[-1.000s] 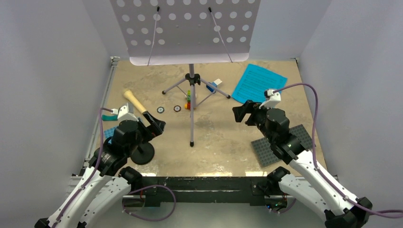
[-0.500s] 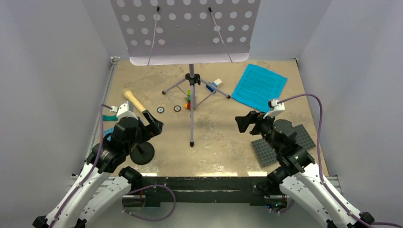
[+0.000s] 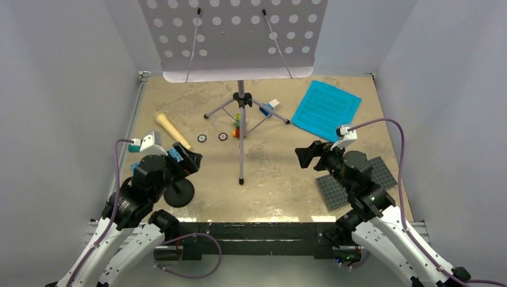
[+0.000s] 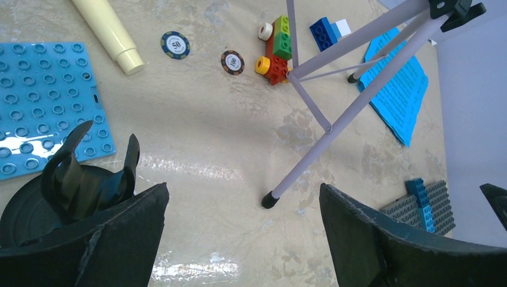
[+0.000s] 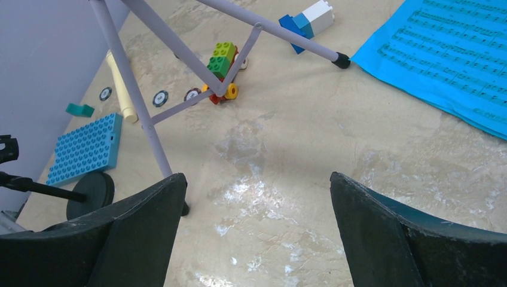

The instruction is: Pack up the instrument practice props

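The lavender hole-punched music stand (image 3: 236, 36) rises on its silver tripod (image 3: 241, 119) at the back middle. Teal sheet-music pages (image 3: 326, 107) lie flat at the back right. The cream cone-shaped microphone (image 3: 170, 128) lies on the table at the left. The black mic stand (image 3: 179, 192) stands near the front left, its clip (image 4: 84, 173) empty. My left gripper (image 3: 190, 160) hangs open just beyond the mic stand, with only bare table between its fingers (image 4: 243, 191). My right gripper (image 3: 306, 156) is open over bare table (image 5: 257, 179), near side of the pages (image 5: 454, 60).
A blue studded baseplate (image 4: 48, 101) lies at the left and a grey one (image 3: 353, 182) under my right arm. Two poker chips (image 4: 175, 45) and a small brick car (image 4: 276, 51) sit by the tripod's feet. A blue-and-white brick (image 5: 308, 23) lies behind them.
My left arm has drawn back toward the near left, uncovering the microphone's narrow end. My right arm has pulled back from the pages toward the near edge, its jaws a little wider.
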You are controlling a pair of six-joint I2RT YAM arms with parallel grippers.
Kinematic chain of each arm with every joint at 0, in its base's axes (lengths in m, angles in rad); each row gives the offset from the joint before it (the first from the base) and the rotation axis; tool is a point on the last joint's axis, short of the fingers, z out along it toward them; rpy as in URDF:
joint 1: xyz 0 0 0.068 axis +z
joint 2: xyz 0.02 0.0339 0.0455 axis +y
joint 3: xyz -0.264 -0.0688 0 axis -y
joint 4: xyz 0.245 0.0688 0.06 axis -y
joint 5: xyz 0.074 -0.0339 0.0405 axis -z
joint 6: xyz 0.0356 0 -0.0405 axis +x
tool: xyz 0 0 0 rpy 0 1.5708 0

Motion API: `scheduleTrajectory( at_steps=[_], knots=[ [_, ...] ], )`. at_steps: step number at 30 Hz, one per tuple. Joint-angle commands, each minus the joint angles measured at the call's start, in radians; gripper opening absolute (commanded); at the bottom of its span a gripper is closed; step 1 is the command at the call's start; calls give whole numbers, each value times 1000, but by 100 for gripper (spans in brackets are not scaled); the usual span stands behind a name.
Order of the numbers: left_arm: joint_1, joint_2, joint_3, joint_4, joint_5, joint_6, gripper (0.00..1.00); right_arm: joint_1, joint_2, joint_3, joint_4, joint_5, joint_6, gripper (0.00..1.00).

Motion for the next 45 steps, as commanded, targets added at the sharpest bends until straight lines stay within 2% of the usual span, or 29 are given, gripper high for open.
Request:
scheduleTrajectory(
  at_steps=[1,4,8,13,15,18,21,30,35,45],
  knots=[
    [-3,16,-7,183,116,155,100,6,6,-6,41,-10,-6,95],
    [-4,21,-66,457,244,311,100,6,23,-9,53,-21,6,95],
    [-4,123,-141,847,258,464,100,5,40,5,57,-45,16,95],
    [-4,306,-99,1090,349,638,96,6,41,37,24,-43,-8,95],
    [-3,351,-113,1235,345,696,95,6,32,38,14,-37,-12,95],
    [0,440,-73,1337,370,785,92,6,5,26,12,-39,-12,94],
    [7,509,-64,1482,407,833,87,5,-17,18,5,-38,-7,94],
    [36,742,-32,1893,535,826,72,6,-27,8,0,-69,14,93],
    [38,845,3,2029,520,835,68,5,-25,10,-8,-75,14,93],
    [38,939,122,2014,498,931,70,6,19,5,21,-108,33,93]
  ],
)
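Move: The music stand's pole, just under its tray, is what my left hand goes for: about 21 cm ahead of it, 16 cm to its right and some 16 cm higher. The tripod's front foot is on the table roughly 4 cm ahead, 14 cm right and 20 cm below; the toy car lies about 28 cm ahead, 13 cm right, 19 cm below. From my right hand the pole is some 17 cm ahead, 19 cm left, 15 cm up. My left hand swings forward, up and right to the music stand's pole, some 15 to 17 cm each way, going mainly right and forward at first and climbing more later. On the way I tip the hand up about 70 degrees with a clockwise turn, and draw the wide-open fingers in by roughly a third, finishing just below the tray with the pole showing between the tips. ##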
